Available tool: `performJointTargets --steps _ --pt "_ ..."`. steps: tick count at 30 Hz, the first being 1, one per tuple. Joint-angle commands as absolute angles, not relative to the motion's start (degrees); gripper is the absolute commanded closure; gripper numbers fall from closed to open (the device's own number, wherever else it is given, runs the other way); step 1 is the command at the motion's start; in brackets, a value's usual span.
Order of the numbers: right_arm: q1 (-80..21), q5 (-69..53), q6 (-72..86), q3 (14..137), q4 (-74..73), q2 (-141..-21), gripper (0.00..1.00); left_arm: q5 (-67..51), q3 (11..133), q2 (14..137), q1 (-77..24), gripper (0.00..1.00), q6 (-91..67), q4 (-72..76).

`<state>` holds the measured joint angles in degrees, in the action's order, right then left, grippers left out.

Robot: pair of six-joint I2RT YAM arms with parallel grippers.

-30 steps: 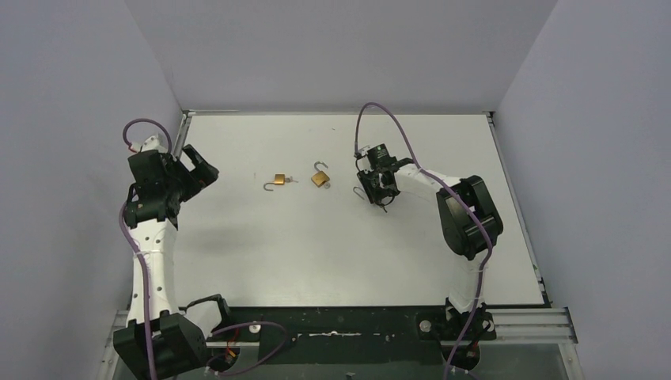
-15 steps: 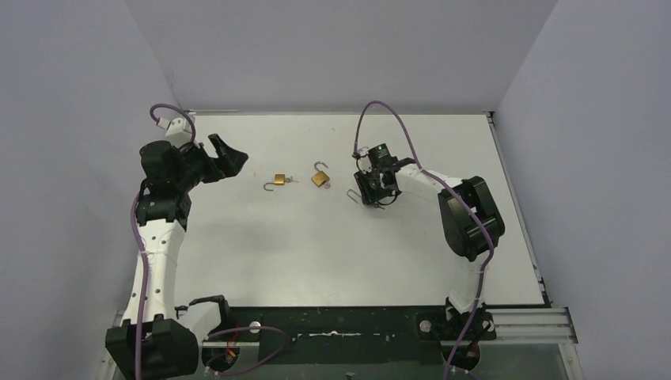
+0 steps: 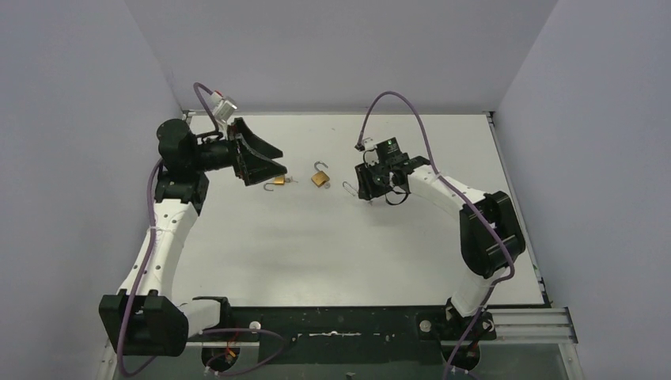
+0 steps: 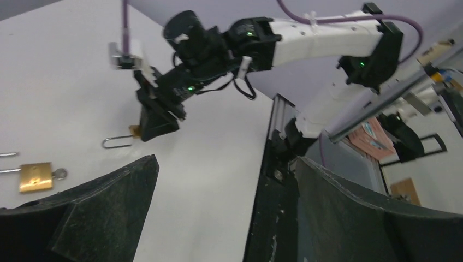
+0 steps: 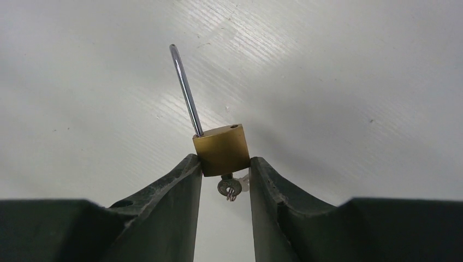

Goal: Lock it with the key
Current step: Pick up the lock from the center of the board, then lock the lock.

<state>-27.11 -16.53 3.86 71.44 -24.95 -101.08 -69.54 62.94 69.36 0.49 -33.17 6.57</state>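
A brass padlock [image 5: 221,150] with its shackle [image 5: 185,90] swung open is pinched by its body in my right gripper [image 5: 224,159]. A small key [image 5: 228,188] sticks out of its underside between the fingers. From above, this gripper [image 3: 362,184] hovers right of centre, and the held lock's shackle [image 3: 346,187] points left. A second open padlock [image 3: 320,177] lies just left of it, also in the left wrist view [image 4: 35,176] with its key [image 4: 59,174]. A third padlock [image 3: 277,181] lies beside my left gripper [image 3: 273,162], which is wide open and holds nothing [image 4: 225,160].
Grey walls enclose the white table [image 3: 332,253] on three sides. A black rail [image 3: 348,324] with the arm bases runs along the near edge. A purple cable [image 3: 419,127] loops above the right arm.
My left arm has swung from the left wall in toward the middle, ending beside the left padlock. The right gripper kept its hold on its padlock and shifted slightly.
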Motion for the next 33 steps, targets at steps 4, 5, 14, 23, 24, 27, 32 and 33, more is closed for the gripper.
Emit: performJointTargets --steps 4,5,14,23,24,27,32,33 --pt "-27.5 -23.5 6.0 73.1 -26.0 -93.4 1.00 -74.4 66.0 67.5 -3.3 0.03 -28.4 4.6" --pt "-27.6 -25.2 6.1 73.3 -26.4 -92.3 1.00 -71.6 66.3 68.5 -3.9 0.03 -27.8 3.3" --pt "-28.1 -44.4 10.8 73.9 -27.1 -85.3 0.93 -53.1 70.0 70.0 -16.9 0.03 -6.9 -13.5" --pt "-28.6 -53.8 12.8 75.2 -27.0 -84.3 0.91 -54.0 72.7 72.9 -16.9 0.04 -3.9 -15.7" --pt "-28.6 -54.5 12.9 75.4 -27.1 -84.2 0.91 -54.2 73.1 73.2 -17.0 0.04 -3.6 -16.1" --pt "-28.6 -56.1 13.2 76.0 -27.4 -83.8 0.91 -58.0 75.5 75.4 -16.9 0.16 -2.3 -19.9" --pt "-28.6 -57.0 13.0 77.4 -28.7 -83.3 0.91 -65.0 77.6 78.8 -17.0 0.26 -1.6 -23.6" --pt "-28.6 -57.1 12.9 77.5 -28.9 -83.2 0.90 -66.1 77.8 79.3 -17.0 0.29 -1.5 -23.9"
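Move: The left hand, open and high up, has the lock about 20 cm to its right, some 7 cm farther out and 27 cm below. The centre padlock lies on the board 16 cm ahead of it and 7 cm to its right, the left padlock 15 cm ahead and 5 cm to its left, both about 35 cm below. The right hand already holds the lock, with the left gripper some 20 cm to its left, 7 cm back and 27 cm higher; the centre padlock lies 9 cm ahead, 13 cm left and 7 cm below it. Up by about 15 cm, back by 10 and a little left, the right hand carries the lock towards the left gripper, keeping its pinch on the body while the wrist swings the fingers up from steeply downward to nearly level leftward. The left hand first draws back and slightly up, then goes right and down to meet the lock, rolling a little and starting to narrow its wide-open fingers. ##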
